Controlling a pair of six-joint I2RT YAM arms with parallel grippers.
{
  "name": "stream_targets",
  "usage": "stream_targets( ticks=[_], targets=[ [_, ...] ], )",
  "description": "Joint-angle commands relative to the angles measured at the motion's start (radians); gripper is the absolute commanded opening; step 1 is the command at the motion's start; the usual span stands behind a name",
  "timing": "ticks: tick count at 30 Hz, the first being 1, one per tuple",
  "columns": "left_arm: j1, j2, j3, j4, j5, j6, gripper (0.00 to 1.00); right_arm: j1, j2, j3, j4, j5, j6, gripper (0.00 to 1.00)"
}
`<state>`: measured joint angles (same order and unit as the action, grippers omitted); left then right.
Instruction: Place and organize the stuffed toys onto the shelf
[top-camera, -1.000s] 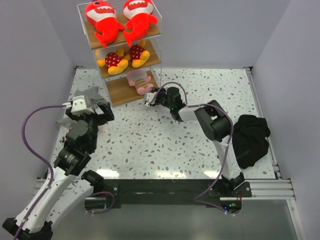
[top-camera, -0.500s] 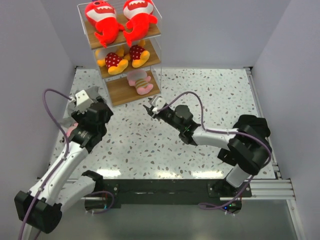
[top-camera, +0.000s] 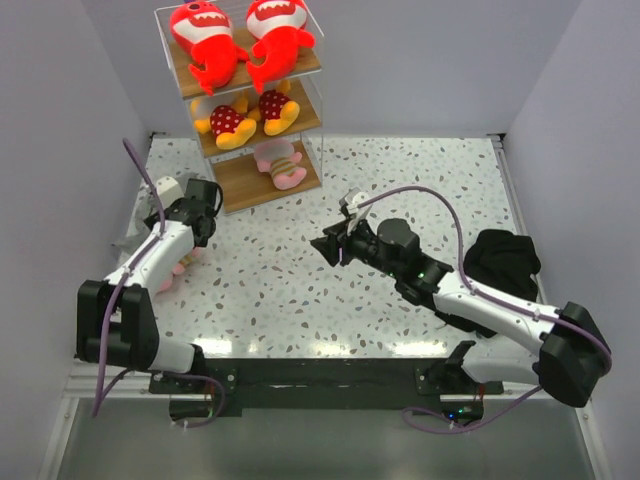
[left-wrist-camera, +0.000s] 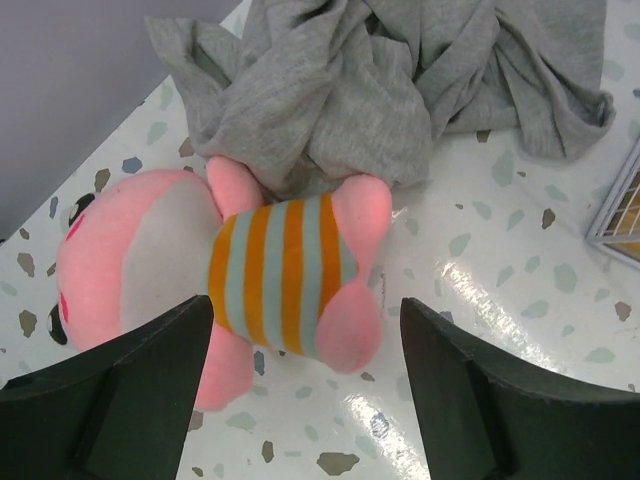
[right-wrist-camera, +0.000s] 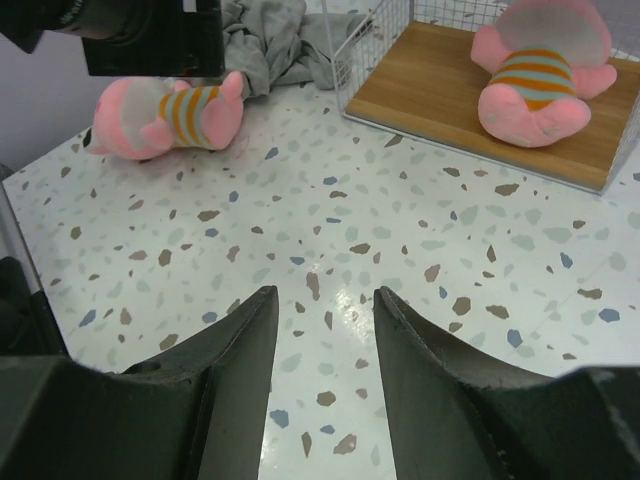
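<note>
The shelf (top-camera: 235, 182) stands at the back left. Two red sharks (top-camera: 205, 42) lie on its top board and two yellow toys in red dotted clothes (top-camera: 228, 121) on the middle one. A pink striped toy (top-camera: 283, 166) (right-wrist-camera: 540, 80) rests on the bottom board. A second pink striped toy (left-wrist-camera: 270, 275) (right-wrist-camera: 165, 115) (top-camera: 179, 269) lies on the table against a grey cloth (left-wrist-camera: 400, 70). My left gripper (left-wrist-camera: 305, 305) (top-camera: 188, 245) hangs open just over it, a finger on each side, touching nothing. My right gripper (right-wrist-camera: 325, 295) (top-camera: 325, 245) is open and empty over mid-table.
A black cloth (top-camera: 505, 265) is heaped at the table's right edge. The grey cloth (right-wrist-camera: 265, 40) lies between the floor toy and the shelf's left corner. White walls close in the table on three sides.
My left arm has reached down over the pink toy on the table and its jaws have narrowed somewhat. My right arm has drawn back from the shelf's bottom board to mid-table.
</note>
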<state>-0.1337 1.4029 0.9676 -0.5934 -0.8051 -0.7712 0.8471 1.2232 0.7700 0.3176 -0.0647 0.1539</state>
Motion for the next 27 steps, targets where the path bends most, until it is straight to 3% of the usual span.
stream_targets(
  ticks=[1,4,10,15,18,23,27],
  targets=[
    [0.006,0.025,0.043,0.064,0.046,0.101,0.80,0.006,-0.089,-0.038,-0.023,-0.020,0.061,0.47],
    [0.006,0.050,0.054,0.121,0.127,0.217,0.75,0.006,-0.103,-0.032,-0.044,-0.030,0.061,0.47],
    [0.006,0.122,0.059,0.098,0.141,0.207,0.66,0.006,-0.149,-0.040,-0.054,-0.017,0.050,0.47],
    [0.005,0.168,0.051,0.095,0.168,0.208,0.51,0.006,-0.162,-0.040,-0.063,-0.004,0.036,0.47],
    [0.006,0.183,0.039,0.090,0.196,0.210,0.42,0.007,-0.162,-0.035,-0.069,-0.006,0.035,0.47],
    [-0.006,0.136,0.005,0.089,0.308,0.243,0.00,0.007,-0.165,-0.031,-0.084,-0.001,0.027,0.48],
    [-0.056,-0.009,-0.061,0.096,0.328,0.268,0.00,0.007,-0.186,-0.032,-0.091,0.005,0.018,0.48]
  ],
)
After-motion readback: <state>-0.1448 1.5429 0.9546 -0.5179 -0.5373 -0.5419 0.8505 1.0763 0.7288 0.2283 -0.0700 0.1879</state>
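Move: The pink striped toy still on the table lies under my left hand. Its middle is about 4 cm back, 2 cm to the left and 7 cm below, with its feet nearer the fingers. The grey cloth is some 10 cm ahead, 4 cm left; the bottom shelf's middle is about 18 cm ahead and 25 cm right, both roughly 8 cm lower. From my right hand the toy is about 40 cm left, 2 cm ahead and 18 cm down. I sink my left hand about 6 cm to the foot end of the pink toy while carrying it 4 cm right, first edging forward, then easing back. The fingers tip further down, turn some 15 degrees clockwise and shut almost fully against the toy's foot, seeming to pinch its edge. My right hand backs off a few centimetres, also drifting right and up. ##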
